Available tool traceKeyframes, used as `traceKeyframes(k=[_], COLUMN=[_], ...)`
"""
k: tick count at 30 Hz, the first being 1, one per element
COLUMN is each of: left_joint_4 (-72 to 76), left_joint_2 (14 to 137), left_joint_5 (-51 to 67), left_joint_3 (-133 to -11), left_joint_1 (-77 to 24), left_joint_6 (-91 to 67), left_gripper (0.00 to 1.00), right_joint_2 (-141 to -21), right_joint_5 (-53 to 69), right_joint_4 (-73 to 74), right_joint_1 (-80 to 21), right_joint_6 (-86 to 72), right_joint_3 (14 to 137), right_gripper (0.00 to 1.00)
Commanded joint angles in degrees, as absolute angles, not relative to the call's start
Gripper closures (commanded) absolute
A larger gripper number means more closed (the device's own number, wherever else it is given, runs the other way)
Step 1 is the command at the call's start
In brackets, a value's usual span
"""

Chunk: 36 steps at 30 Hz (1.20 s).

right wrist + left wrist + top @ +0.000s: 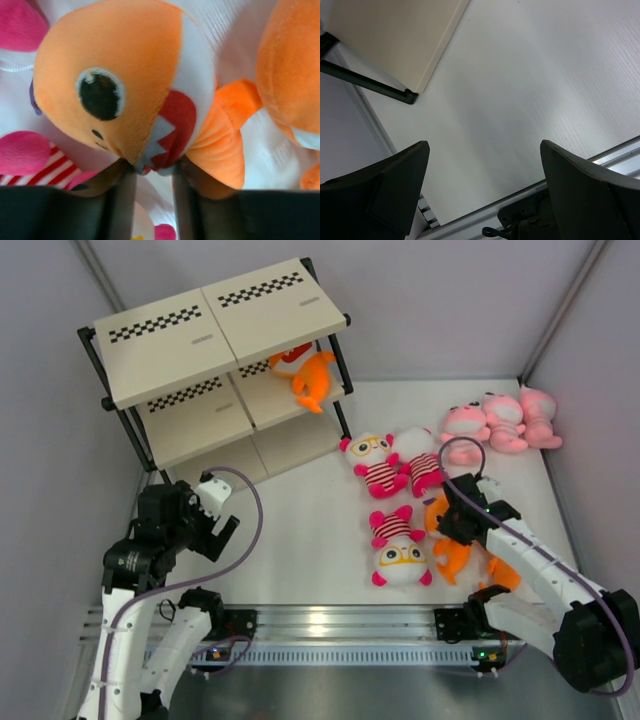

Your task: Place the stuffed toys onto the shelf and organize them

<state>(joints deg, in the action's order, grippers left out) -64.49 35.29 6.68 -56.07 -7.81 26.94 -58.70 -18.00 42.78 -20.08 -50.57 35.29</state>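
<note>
My right gripper (455, 520) is down among the stuffed toys at the front right. In the right wrist view its jaws (152, 167) pinch the white-and-red face of an orange toy (120, 85). A second orange toy (292, 75) lies just to its right. Three white-headed toys in magenta stripes (400, 545) and three pale pink toys (505, 422) lie on the table. One orange toy (310, 375) sits on the middle board of the shelf (215, 335). Open and holding nothing, my left gripper (215, 515) hangs in front of the shelf.
The left wrist view shows a beige shelf board (395, 35), its black frame foot (407, 95) and the white table. Grey walls close in the left, back and right. A metal rail (330, 625) runs along the near edge.
</note>
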Motion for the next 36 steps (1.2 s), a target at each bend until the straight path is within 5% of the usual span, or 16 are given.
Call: traceKeyframes(k=[1, 4, 15, 25, 33, 36], left_joint_4=[-63.7, -63.8, -67.5, -69.2, -69.0, -69.0], left_joint_2=[36.4, 36.1, 37.7, 35.7, 36.6, 36.0], left_joint_5=[4.6, 2.7, -2.2, -1.4, 20.6, 19.5], left_joint_3=[-58.4, -58.5, -64.2, -66.3, -73.5, -73.4], left_joint_1=[-7.5, -6.9, -4.0, -1.7, -1.6, -1.6], left_joint_6=[27.2, 28.1, 29.2, 29.4, 29.3, 29.0], left_gripper=[0.01, 0.01, 0.01, 0.01, 0.01, 0.01], right_joint_2=[-57.8, -58.8, -59.1, -84.0, -101.0, -106.8], right_joint_5=[-20.6, -22.4, -35.1, -28.2, -22.5, -22.8], right_joint_4=[34.8, 37.0, 50.8, 44.8, 35.1, 31.2], right_joint_1=[-19.0, -19.1, -31.6, -57.1, -63.5, -63.6], right_joint_6=[-46.0, -42.5, -37.1, -36.8, -38.4, -39.3], right_joint_3=[35.0, 39.3, 72.7, 101.9, 117.7, 123.6], right_gripper=[0.75, 1.00, 1.00, 1.00, 1.00, 1.00])
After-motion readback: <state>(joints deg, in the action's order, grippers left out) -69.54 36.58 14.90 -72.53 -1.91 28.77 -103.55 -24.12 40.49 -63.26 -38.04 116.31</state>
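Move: The near orange shark lies right under the half-open right gripper, its middle about 3 cm right, 1 cm back and 2 cm below. The second shark is some 10 cm right and 4 cm back, the upside-down panda about 12 cm left and 4 cm back, both 3 cm lower. The middle shelf is roughly 37 cm left, 18 cm ahead and 18 cm up. From the left hand the near shark lies about 48 cm right, 3 cm ahead, 18 cm down. Finish shutting the right gripper on the shark's plush beside its mouth, then pull it up about 29 cm, easing some 7 cm forward. As it climbs, sweep left about 38 cm to the middle shelf's front, tipping the fingers up from the table and turning them counter-clockwise, roughly 45 degrees. Raise the empty, open left gripper about 8 cm, swinging it slightly left and back. ##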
